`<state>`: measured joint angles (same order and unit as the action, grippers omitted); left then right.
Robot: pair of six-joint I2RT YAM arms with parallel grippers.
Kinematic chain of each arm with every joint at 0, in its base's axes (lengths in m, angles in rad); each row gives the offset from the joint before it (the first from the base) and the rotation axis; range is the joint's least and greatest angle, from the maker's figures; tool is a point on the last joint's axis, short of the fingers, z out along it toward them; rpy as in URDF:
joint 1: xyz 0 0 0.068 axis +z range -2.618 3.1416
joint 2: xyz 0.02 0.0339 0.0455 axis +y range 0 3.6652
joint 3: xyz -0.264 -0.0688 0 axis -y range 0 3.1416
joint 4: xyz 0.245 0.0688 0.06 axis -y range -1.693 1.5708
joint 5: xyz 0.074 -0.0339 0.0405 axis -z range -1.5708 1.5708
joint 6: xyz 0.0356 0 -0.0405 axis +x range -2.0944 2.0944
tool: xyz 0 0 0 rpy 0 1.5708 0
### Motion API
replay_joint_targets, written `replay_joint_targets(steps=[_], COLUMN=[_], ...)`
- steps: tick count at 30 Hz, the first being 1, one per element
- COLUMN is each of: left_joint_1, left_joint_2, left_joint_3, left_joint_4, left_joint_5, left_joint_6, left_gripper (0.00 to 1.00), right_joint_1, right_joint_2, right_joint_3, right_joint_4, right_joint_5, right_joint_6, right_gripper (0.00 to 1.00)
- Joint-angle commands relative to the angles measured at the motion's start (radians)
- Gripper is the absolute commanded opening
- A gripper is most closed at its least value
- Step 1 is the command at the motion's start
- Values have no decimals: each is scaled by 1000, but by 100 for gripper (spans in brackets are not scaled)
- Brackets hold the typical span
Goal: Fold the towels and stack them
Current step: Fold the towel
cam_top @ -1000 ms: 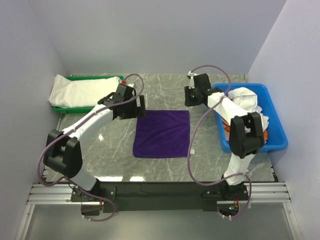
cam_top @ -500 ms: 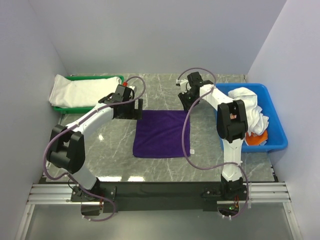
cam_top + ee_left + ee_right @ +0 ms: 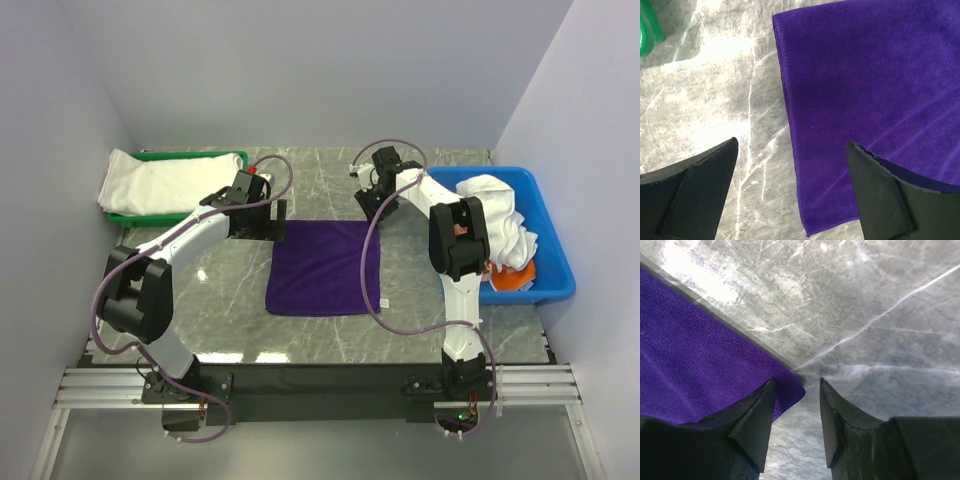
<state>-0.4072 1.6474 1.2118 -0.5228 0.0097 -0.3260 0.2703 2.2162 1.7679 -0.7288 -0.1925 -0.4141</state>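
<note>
A deep purple towel point(image 3: 325, 268) lies flat and square in the middle of the marble table. My left gripper point(image 3: 266, 224) hovers over its far left corner. In the left wrist view that gripper point(image 3: 792, 142) is wide open, and the purple towel's point(image 3: 880, 90) left edge runs between the fingers. My right gripper point(image 3: 373, 207) is low at the far right corner. In the right wrist view it point(image 3: 797, 381) is open, with the tip of the purple towel point(image 3: 690, 365) lying between its fingers. A folded white towel point(image 3: 150, 183) rests on the green tray.
The green tray point(image 3: 230, 156) sits at the far left against the wall. A blue bin point(image 3: 555, 270) at the right holds crumpled white towels point(image 3: 500, 210) and an orange towel point(image 3: 512, 278). Walls close in on three sides.
The right arm came down at the purple towel's far right corner, and its fingers spread wider. The left gripper shifted slightly toward the far left corner.
</note>
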Motion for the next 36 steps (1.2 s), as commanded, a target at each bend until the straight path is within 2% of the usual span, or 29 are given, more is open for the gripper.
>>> replay_joint_targets(steps=[1, 12, 15, 17, 22, 23, 26, 27, 29, 30, 31, 36], left_joint_1=[-2, -2, -2, -2, -1, -1, 8, 10, 13, 19, 22, 50], left_joint_2=[-6, -1, 14, 37, 118, 155, 233, 253, 319, 337, 356, 433], left_joint_3=[5, 8, 32, 60, 146, 185, 270, 293, 362, 383, 423, 502], left_joint_4=[18, 10, 3, 3, 14, 7, -2, -11, -23, -40, -46, -63], left_joint_5=[-7, -7, -7, -5, -7, -7, -5, -7, -7, -7, -7, 64], left_joint_6=[15, 10, 4, -2, 8, 16, 74, 118, 157, 195, 209, 292], left_gripper=[95, 93, 92, 90, 85, 84, 79, 72, 67, 60, 57, 38], right_joint_1=[-3, -3, -3, -3, -3, -2, -3, -2, -2, -2, -2, -2], right_joint_2=[13, 43, 42, 34, 23, 19, 11, 8, -1, -3, -3, -12], right_joint_3=[39, 70, 71, 56, 36, 31, 18, 13, -2, -7, -11, -25], right_joint_4=[-11, -49, -60, -49, -46, -43, -38, -35, -26, -21, -23, -15], right_joint_5=[4, -31, -35, -38, -42, -42, -45, -45, -47, -47, -48, -47], right_joint_6=[-9, -6, -6, -6, -20, -25, -29, -29, -31, -29, -31, -34], right_gripper=[46, 30, 22, 12, 0, 0, 0, 0, 0, 0, 0, 0])
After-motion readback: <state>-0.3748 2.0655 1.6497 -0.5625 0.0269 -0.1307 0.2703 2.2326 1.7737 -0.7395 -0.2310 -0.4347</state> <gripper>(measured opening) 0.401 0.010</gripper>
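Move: The left hand hovers over the purple towel's left edge; the far left corner lies about 11 cm ahead, 2 cm to the right and 9 cm below. The green bin with the folded white towel is centred roughly 18 cm ahead and 19 cm left of that hand. At the right hand, the towel's far right corner sits between the fingers, about 1 cm below; the towel's white tag is some 16 cm back and 1 cm right of it. The right fingers shut on the towel's far right corner and pinch it, the hand staying practically in place just above the table. After a pause the left hand sweeps about 10 cm forward, sinking some 3 cm and easing slightly right towards the far left corner, its wide-open fingers narrowing to less than half; it is still above the cloth. ##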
